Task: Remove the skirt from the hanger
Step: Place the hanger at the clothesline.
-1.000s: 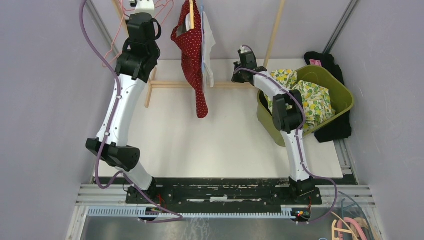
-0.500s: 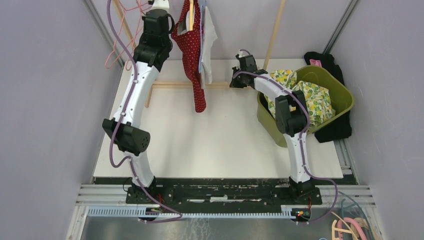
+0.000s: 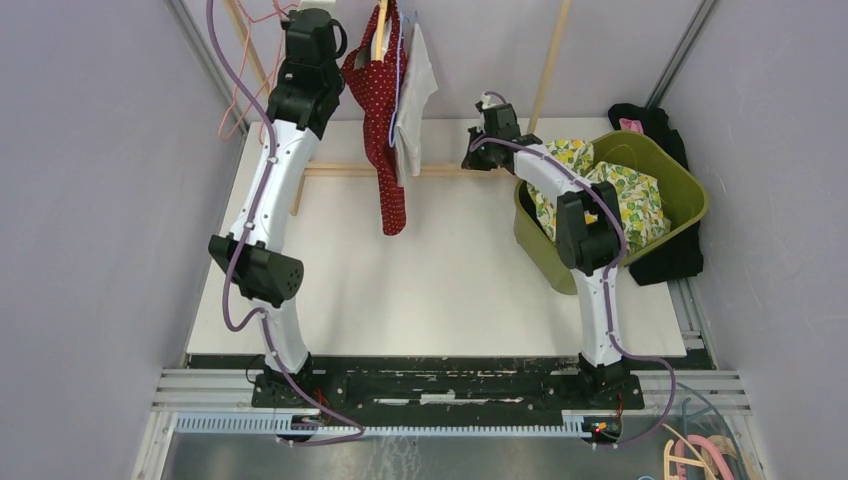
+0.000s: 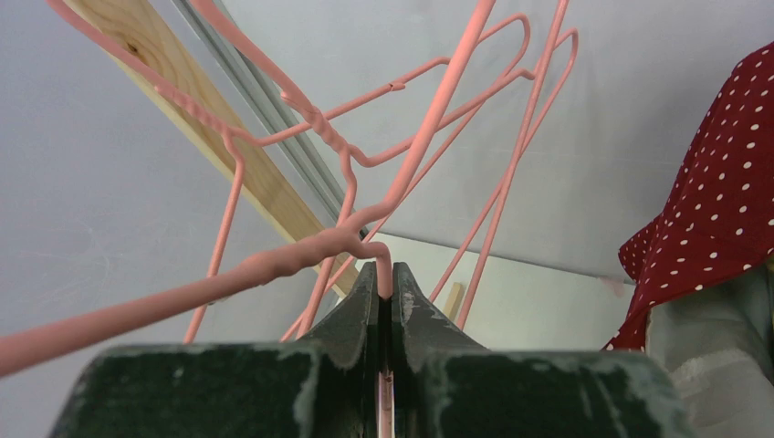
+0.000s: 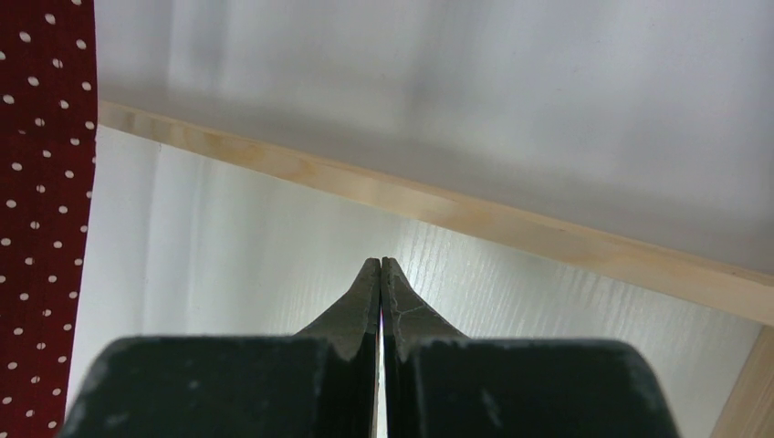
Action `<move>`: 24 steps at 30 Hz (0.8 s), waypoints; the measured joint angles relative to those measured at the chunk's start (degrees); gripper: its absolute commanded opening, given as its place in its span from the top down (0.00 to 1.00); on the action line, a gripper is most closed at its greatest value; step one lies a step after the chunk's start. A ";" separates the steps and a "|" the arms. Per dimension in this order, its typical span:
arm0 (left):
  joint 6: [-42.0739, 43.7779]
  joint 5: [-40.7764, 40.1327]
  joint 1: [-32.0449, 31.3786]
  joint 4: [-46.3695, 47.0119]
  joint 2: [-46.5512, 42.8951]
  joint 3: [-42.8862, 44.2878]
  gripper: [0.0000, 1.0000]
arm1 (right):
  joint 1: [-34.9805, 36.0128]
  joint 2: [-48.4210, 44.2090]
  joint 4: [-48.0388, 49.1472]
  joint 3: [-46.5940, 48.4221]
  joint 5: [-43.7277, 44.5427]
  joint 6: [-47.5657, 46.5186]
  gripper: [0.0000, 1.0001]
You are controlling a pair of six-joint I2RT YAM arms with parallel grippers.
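Observation:
My left gripper (image 4: 384,274) is shut on the wire of a bare pink hanger (image 4: 301,255), high at the back left by the rack. Other pink wire hangers (image 3: 238,100) hang around it. The skirt (image 3: 625,200), a yellow lemon-print cloth, lies in the green bin (image 3: 690,190), apart from the hanger. My right gripper (image 5: 381,263) is shut with nothing in it. In the top view it (image 3: 468,160) hovers over the table between the bin and the hanging clothes.
A red polka-dot garment (image 3: 385,120) and a white one (image 3: 415,100) hang from the rack at the back middle. A low wooden bar (image 3: 340,170) and an upright post (image 3: 548,60) frame the rack. Black cloth (image 3: 670,260) lies beside the bin.
My left arm has straightened and reached further back and right with the pink hanger, ending close to the red garment. The right gripper has barely moved.

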 measured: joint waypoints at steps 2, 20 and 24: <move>0.24 -0.15 0.00 0.90 -0.22 -0.26 0.97 | -0.13 0.02 0.07 0.22 0.00 0.20 0.99; 0.50 4.04 1.99 4.26 11.32 10.34 0.97 | -1.53 -4.17 0.74 2.89 -1.01 0.81 1.00; -1.03 5.55 2.82 4.37 13.51 10.97 0.97 | -2.29 -7.17 1.14 2.91 -0.96 0.70 0.99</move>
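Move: The left hand already grips an empty pink hanger just below its neck. The place for it on the clothesline is about 7 cm ahead and some 8 cm above. Other pink hangers hang about 6 cm ahead and 5 cm to the left. The red dotted garment hangs some 5 cm ahead and 14 cm to the right, its middle lower down. From the right hand, that clothesline place is about 5 cm ahead, 30 cm left and far above. The left hand, fingers still pinched shut on the pink hanger, first lifts a centimetre or two, then reaches about 7 cm forward, sinking some 5 cm from the top of the lift as it brings the hanger in beside the other pink hangers to hook it on the clothesline. Meanwhile the closed, empty right hand rises about 10 cm, mostly late on, tipping its fingers some 10 degrees upward beside the hanging clothes and touching nothing. ##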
